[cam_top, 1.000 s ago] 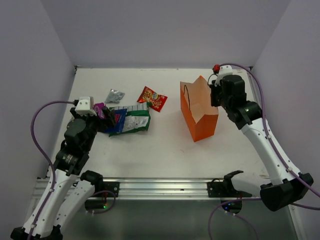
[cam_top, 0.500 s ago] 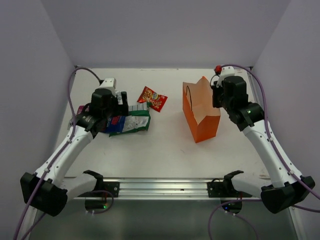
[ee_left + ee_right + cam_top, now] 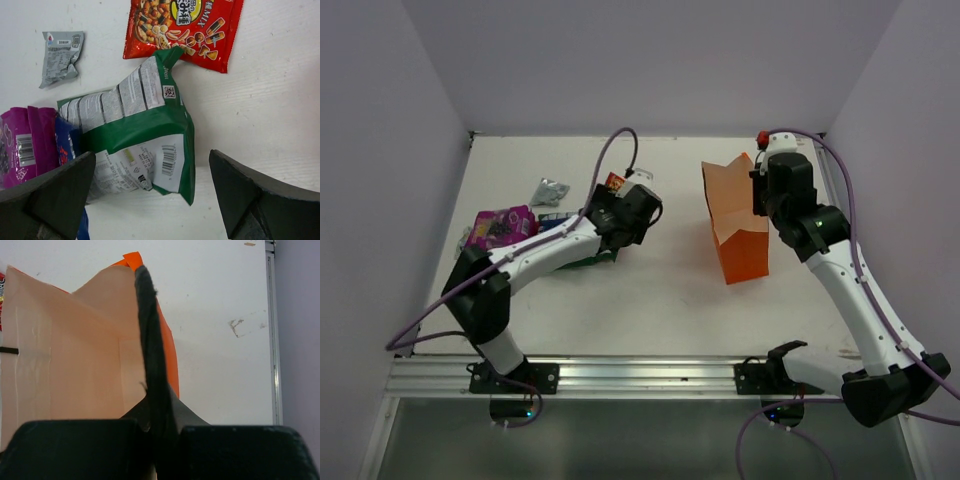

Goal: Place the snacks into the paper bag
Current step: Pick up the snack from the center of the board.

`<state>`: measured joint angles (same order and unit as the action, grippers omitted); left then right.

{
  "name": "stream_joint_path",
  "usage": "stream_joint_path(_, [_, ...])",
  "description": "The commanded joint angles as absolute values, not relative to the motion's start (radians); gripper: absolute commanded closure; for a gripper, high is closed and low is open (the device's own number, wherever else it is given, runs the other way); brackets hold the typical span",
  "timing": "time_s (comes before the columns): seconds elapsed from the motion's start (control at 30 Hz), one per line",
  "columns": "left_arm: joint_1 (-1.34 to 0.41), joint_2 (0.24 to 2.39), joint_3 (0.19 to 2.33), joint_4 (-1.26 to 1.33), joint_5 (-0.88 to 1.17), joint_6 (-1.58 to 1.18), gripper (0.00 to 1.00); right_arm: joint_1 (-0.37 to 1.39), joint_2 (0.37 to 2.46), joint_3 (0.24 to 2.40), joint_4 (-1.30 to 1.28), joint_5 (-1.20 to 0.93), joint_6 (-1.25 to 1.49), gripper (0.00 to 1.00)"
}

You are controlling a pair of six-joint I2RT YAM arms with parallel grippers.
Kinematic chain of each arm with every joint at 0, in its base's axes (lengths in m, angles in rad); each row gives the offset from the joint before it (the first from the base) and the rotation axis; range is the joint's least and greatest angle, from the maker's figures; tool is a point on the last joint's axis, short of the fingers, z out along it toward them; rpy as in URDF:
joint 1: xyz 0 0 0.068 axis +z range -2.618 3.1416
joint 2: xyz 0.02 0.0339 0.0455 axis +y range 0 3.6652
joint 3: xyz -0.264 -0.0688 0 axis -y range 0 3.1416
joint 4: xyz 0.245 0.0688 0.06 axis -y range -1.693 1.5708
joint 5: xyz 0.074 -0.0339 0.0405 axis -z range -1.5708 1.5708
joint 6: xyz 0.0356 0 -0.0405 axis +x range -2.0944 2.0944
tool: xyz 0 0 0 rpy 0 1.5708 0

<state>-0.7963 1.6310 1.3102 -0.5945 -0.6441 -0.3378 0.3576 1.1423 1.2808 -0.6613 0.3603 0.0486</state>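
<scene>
In the left wrist view the green-and-white packet (image 3: pixel 135 135) lies under my open left gripper (image 3: pixel 150 200), its lower corner between the wide-apart fingers. The red packet (image 3: pixel 185 25) lies just beyond it. The silver-grey one (image 3: pixel 61 57) is at the far left, and the magenta (image 3: pixel 25 145) and dark blue (image 3: pixel 67 145) packets overlap at the left. From above, my left gripper (image 3: pixel 625 222) hovers mid-table over these snacks. The orange paper bag (image 3: pixel 735 220) stands upright on the right. My right gripper (image 3: pixel 760 195) is shut on its black cord handle (image 3: pixel 150 340) at the rim.
The bag's pale inside (image 3: pixel 70 355) faces the right wrist camera, mouth open upward. My left arm (image 3: pixel 540 250) stretches across the packets from the lower left. The table's right edge (image 3: pixel 272 330) runs close beside the bag.
My left arm has swung from the table's left side rightward over the packets, its gripper still open. The right gripper and the bag have shifted slightly right.
</scene>
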Motion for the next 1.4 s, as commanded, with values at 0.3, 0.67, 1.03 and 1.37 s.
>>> stream_joint_path(0.3, [-0.904,2.035,1.551,-0.712,-1.075,-0.331,0.00,0.357,1.124,1.293,-0.669,0.416,0.054,1.00])
stream_joint_path(0.67, [-0.894,2.230,1.598,-0.724,-1.246,-0.319,0.03,0.359,1.121,1.273,-0.657,0.410,0.051,1.00])
stream_joint_path(1.03, [-0.876,2.241,1.568,-0.716,-1.224,-0.345,0.63,0.359,1.115,1.259,-0.644,0.400,0.046,1.00])
stream_joint_path(1.37, [-0.879,1.959,1.565,-0.718,-1.037,-0.382,1.00,0.359,1.118,1.266,-0.649,0.402,0.040,1.00])
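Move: The green snack bag's middle lies about 7 cm to the left of my open left hand, roughly 1 cm ahead and 12 cm below; its right edge is almost under my fingers. The red snack pack is some 10 cm ahead and 1 cm right, the blue pack level with the hand and 15 cm left, the silver packet 11 cm ahead and 15 cm left. From my right hand the green bag is about 35 cm left, level, and 26 cm lower. I sink my open left hand about 11 cm onto the green bag's right edge, easing some 3 cm forward, first bearing right and then swinging back left, while I roll it about 40 degrees, left side up. At the bottom I shut the fingers, pinch that edge and start lifting, about 3 cm. My right hand stays, still gripping the paper bag's handle. ##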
